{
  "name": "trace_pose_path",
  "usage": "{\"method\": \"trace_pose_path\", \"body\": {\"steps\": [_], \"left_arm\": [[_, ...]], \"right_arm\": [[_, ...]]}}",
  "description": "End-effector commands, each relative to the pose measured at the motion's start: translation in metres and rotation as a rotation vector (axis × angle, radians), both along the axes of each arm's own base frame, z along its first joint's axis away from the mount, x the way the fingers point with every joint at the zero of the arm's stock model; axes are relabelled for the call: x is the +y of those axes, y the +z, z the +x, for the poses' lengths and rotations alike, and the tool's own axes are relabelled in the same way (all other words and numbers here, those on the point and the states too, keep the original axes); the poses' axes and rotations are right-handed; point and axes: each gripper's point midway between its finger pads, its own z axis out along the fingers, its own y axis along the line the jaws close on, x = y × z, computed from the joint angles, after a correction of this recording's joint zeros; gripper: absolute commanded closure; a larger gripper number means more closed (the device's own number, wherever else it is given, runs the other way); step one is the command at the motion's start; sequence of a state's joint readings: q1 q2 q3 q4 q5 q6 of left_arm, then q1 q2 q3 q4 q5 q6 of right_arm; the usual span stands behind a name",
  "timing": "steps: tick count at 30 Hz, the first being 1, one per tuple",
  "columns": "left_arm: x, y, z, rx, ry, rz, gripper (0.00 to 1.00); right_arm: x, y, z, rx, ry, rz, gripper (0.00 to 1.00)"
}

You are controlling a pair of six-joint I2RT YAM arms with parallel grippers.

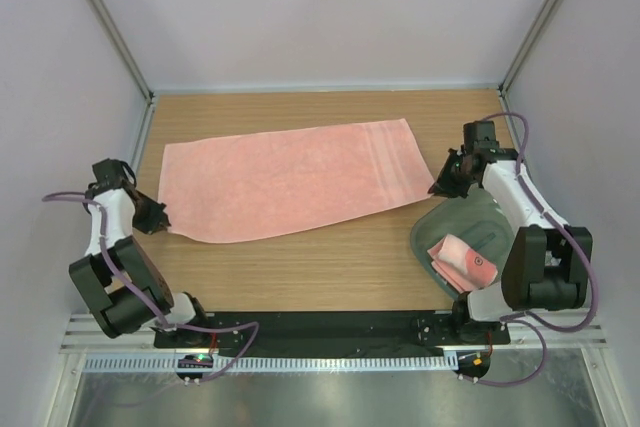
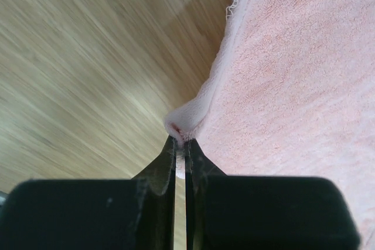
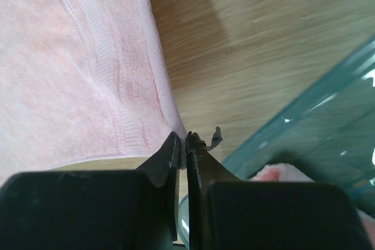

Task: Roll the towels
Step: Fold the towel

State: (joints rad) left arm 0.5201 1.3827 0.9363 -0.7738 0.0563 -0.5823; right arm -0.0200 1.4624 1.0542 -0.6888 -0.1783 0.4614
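Observation:
One salmon-pink towel (image 1: 290, 179) lies spread flat across the middle of the wooden table. My left gripper (image 1: 160, 217) is shut on its near-left corner, and in the left wrist view the towel (image 2: 293, 80) bunches into the closed fingertips of the left gripper (image 2: 181, 140). My right gripper (image 1: 440, 185) is shut on the towel's near-right corner; in the right wrist view the towel (image 3: 82, 68) edge is pinched in the right gripper (image 3: 186, 140). A second towel (image 1: 462, 262) lies folded inside the tub.
A translucent grey-green plastic tub (image 1: 475, 222) sits on the table's right side under the right arm, its rim (image 3: 304, 109) close to the right fingers. White enclosure walls stand on three sides. Bare wood shows in front of the towel.

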Motion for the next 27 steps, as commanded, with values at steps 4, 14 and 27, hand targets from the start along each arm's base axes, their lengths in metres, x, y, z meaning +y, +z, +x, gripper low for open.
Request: {"method": "trace_pose_path", "body": {"steps": [4,14,27], "left_arm": [[-0.045,0.021,-0.003,-0.065,-0.131,-0.087,1.00],[-0.060,0.048,-0.008,-0.101,-0.211,-0.069,1.00],[-0.036,0.098,0.048,-0.191,-0.152,-0.035,1.00]], "right_arm": [[-0.023,0.038,-0.020,-0.092,-0.112,-0.080,0.99],[-0.009,0.054,-0.027,-0.108,-0.072,-0.010,0.99],[-0.008,0.095,0.063,-0.185,-0.082,0.038,0.99]]}}
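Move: Both hands already hold the towel's near corners, some 7 cm over the table. The far-left corner lies about 18 cm ahead of the left hand, 1 cm to its left and 7 cm below. From the right hand, the far-right corner is roughly 16 cm ahead, 5 cm left and 8 cm below; the green tub is 11 cm back and 14 cm right, and the rolled towel in it 16 cm back and 7 cm right. Upward with both hands, about 7 cm each, keeping the near corners pinched. The left hand first swings some 5 cm to its right while turning about 10 degrees clockwise; the right first draws back about 3 cm. Then both, still rising, sweep forward towards the towel's far edge, the right by some 7 cm, the left by about 4. ##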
